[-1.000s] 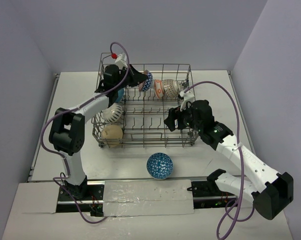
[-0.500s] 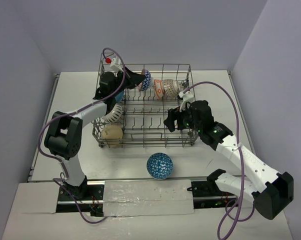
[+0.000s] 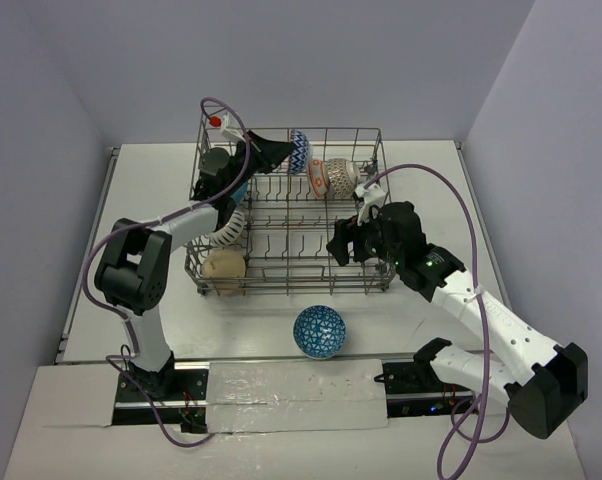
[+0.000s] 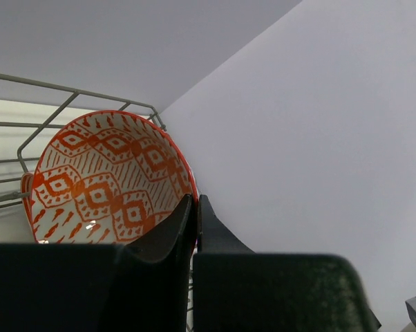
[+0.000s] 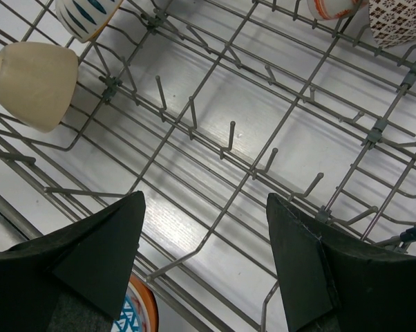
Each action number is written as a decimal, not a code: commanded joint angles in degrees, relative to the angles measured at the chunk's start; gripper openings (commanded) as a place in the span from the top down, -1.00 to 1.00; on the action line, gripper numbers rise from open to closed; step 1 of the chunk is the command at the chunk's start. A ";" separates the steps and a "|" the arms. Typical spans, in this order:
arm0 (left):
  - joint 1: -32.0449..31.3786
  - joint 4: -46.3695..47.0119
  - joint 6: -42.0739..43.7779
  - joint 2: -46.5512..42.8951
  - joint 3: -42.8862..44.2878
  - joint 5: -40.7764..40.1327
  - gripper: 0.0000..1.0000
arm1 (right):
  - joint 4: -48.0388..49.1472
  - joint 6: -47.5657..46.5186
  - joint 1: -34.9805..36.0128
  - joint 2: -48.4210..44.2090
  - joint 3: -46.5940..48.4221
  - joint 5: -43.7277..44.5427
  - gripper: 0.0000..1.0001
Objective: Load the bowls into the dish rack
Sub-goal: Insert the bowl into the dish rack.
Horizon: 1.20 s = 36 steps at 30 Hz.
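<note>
The dish rack (image 3: 291,291), a big grey wire basket, stands mid-table. My left gripper (image 3: 282,152) is shut on the rim of a bowl (image 3: 300,152) with blue zigzags outside, held on edge over the rack's far row. In the left wrist view the fingers (image 4: 184,218) pinch its red rim, and the bowl (image 4: 104,180) shows an orange diamond pattern inside. My right gripper (image 3: 341,246) hangs open over the rack's near right part; in its wrist view, the gripper (image 5: 204,200) has bare tines (image 5: 230,137) below. A blue patterned bowl (image 3: 319,331) sits on the table in front of the rack.
In the rack stand an orange-and-white bowl (image 3: 319,176), a brown-patterned one (image 3: 343,175), a striped white one (image 3: 227,226) and a cream one (image 3: 224,268). The cream bowl (image 5: 34,83) lies at the upper left of the right wrist view. Grey walls close in behind and beside the table.
My left gripper has carried the held bowl a little right and toward the far rim, turning it more upright. The right gripper has barely moved over the rack.
</note>
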 commanded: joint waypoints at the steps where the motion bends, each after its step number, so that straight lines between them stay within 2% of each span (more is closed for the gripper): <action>1: -0.64 8.11 -2.40 1.03 0.10 -0.87 1.00 | -0.60 -0.98 0.71 -0.59 2.72 1.05 -0.57; 19: -1.43 2.31 0.85 2.36 0.80 -6.85 1.00 | -1.48 -1.60 1.59 0.64 3.34 1.40 -0.57; 36: 1.47 -1.12 -5.12 4.46 2.38 -3.43 1.00 | -0.69 -1.60 1.94 1.70 2.99 0.78 -0.57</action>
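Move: The blue zigzag bowl is already pinched by its rim in the left hand. Its place in the rack's far row lies about 14 cm below that hand, some 2 cm ahead and 1 cm right. The orange bowl stands about 6 cm right and 2 cm ahead of the hand, the brown patterned bowl 11 cm right and 2 cm ahead, the plain blue bowl 12 cm left and 1 cm back. From the right hand the place is about 20 cm ahead and 10 cm left, somewhat lower. The blue zigzag bowl, standing on edge, is lowered by the left hand about 5 cm towards its place in the far row beside the orange bowl. It first goes down and slightly right, then further down while easing forward some 3 cm and back to the left. The wrist tips down roughly 10 degrees, and the shut fingers keep the rim pinched throughout. ##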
